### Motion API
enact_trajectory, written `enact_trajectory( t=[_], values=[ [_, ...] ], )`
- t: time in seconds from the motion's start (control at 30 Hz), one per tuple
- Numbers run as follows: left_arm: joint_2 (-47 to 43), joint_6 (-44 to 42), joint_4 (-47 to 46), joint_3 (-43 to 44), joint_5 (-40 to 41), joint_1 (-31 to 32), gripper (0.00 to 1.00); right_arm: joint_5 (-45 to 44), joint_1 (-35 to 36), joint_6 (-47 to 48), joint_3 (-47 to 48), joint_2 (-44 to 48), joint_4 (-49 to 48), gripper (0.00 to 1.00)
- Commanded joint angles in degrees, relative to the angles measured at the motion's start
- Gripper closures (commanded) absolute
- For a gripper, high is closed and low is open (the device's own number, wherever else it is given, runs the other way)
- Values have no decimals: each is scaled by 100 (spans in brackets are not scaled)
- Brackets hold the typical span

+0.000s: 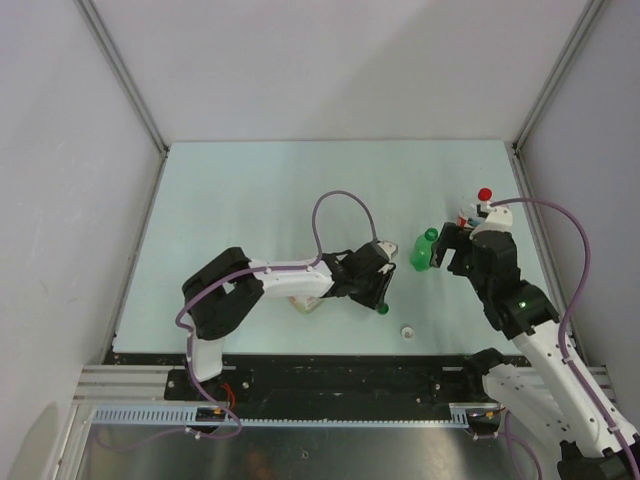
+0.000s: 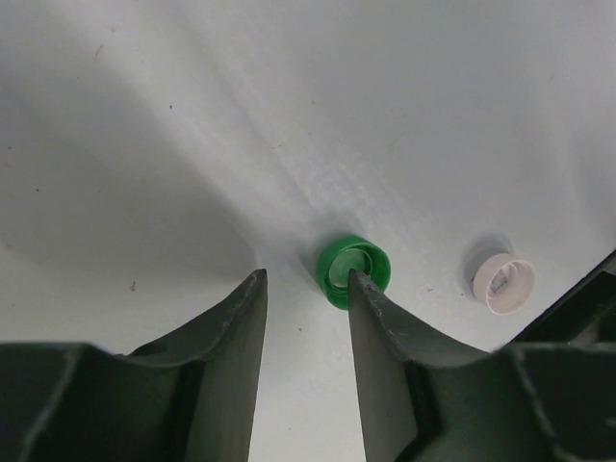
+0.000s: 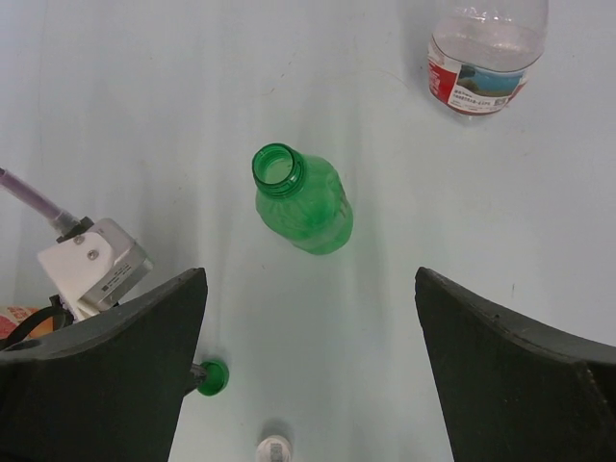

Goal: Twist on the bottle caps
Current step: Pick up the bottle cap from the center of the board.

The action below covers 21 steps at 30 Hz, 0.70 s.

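A green cap (image 2: pixel 354 271) lies open side up on the table, and the right fingertip (image 2: pixel 358 281) of my left gripper (image 2: pixel 306 277) touches it. The gap between those jaws holds part of the green cap and bare table. The white cap (image 2: pixel 503 284) lies just to the right of the green one. In the top view the left gripper (image 1: pixel 378 295) reaches over the green cap (image 1: pixel 382 308), with the white cap (image 1: pixel 408 331) nearer the front. The red cap (image 1: pixel 485 194) shows at the back right. My right gripper (image 3: pixel 310 279) is wide open above the uncapped green bottle (image 3: pixel 303 202).
A small clear red-labelled bottle (image 3: pixel 486 48) stands beyond the green bottle. A clear orange-labelled bottle (image 1: pixel 305 300) lies partly hidden under the left arm. Grey walls close off the table (image 1: pixel 300 190) on three sides.
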<state>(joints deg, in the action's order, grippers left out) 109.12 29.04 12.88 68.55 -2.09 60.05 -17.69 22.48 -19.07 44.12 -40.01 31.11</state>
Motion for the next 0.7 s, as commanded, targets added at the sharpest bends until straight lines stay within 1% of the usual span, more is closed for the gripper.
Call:
enact_trajectory(
  t=[0.0,0.27,0.37,0.53,0.63,0.67],
  values=[
    [68,149,125,287,148,82,59,-130,-73,9,-65,157,-12,6],
    [259,131,195,424,84,222,65,-123,-150,15,-91,223,9,5],
    [382,158,270,556,131,248,69,-105,-163,-10,-110,259,21,5],
    [501,153,408,684,276,253,84,-46,-172,-15,-114,391,66,5],
    [508,124,431,704,369,253,95,45,-182,-24,-114,476,85,5],
    [506,95,437,712,377,253,98,112,-182,-25,-114,498,91,5]
  ],
)
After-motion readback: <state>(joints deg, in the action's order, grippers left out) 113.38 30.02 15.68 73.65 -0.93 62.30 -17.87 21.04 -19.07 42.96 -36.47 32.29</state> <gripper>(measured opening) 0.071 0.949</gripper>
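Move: The upturned green bottle cap sits almost under my left fingertips, about 2 cm to their right, 1 cm back and 1 cm below. A white cap lies some 7 cm back and 8 cm to the right of that hand, also on the board, and the green bottle stands roughly 10 cm ahead and 11 cm right. From my right hand, the green cap is about 15 cm left, 6 cm back and 19 cm down. I ease my left hand back about 1 cm while sinking slightly, then bring it nearly 2 cm to the right onto the green cap, shutting the fingers from half open to almost closed. Their tips come together at the near-left part of the cap's rim, seemingly pinching its wall rather than spanning the whole cap. ##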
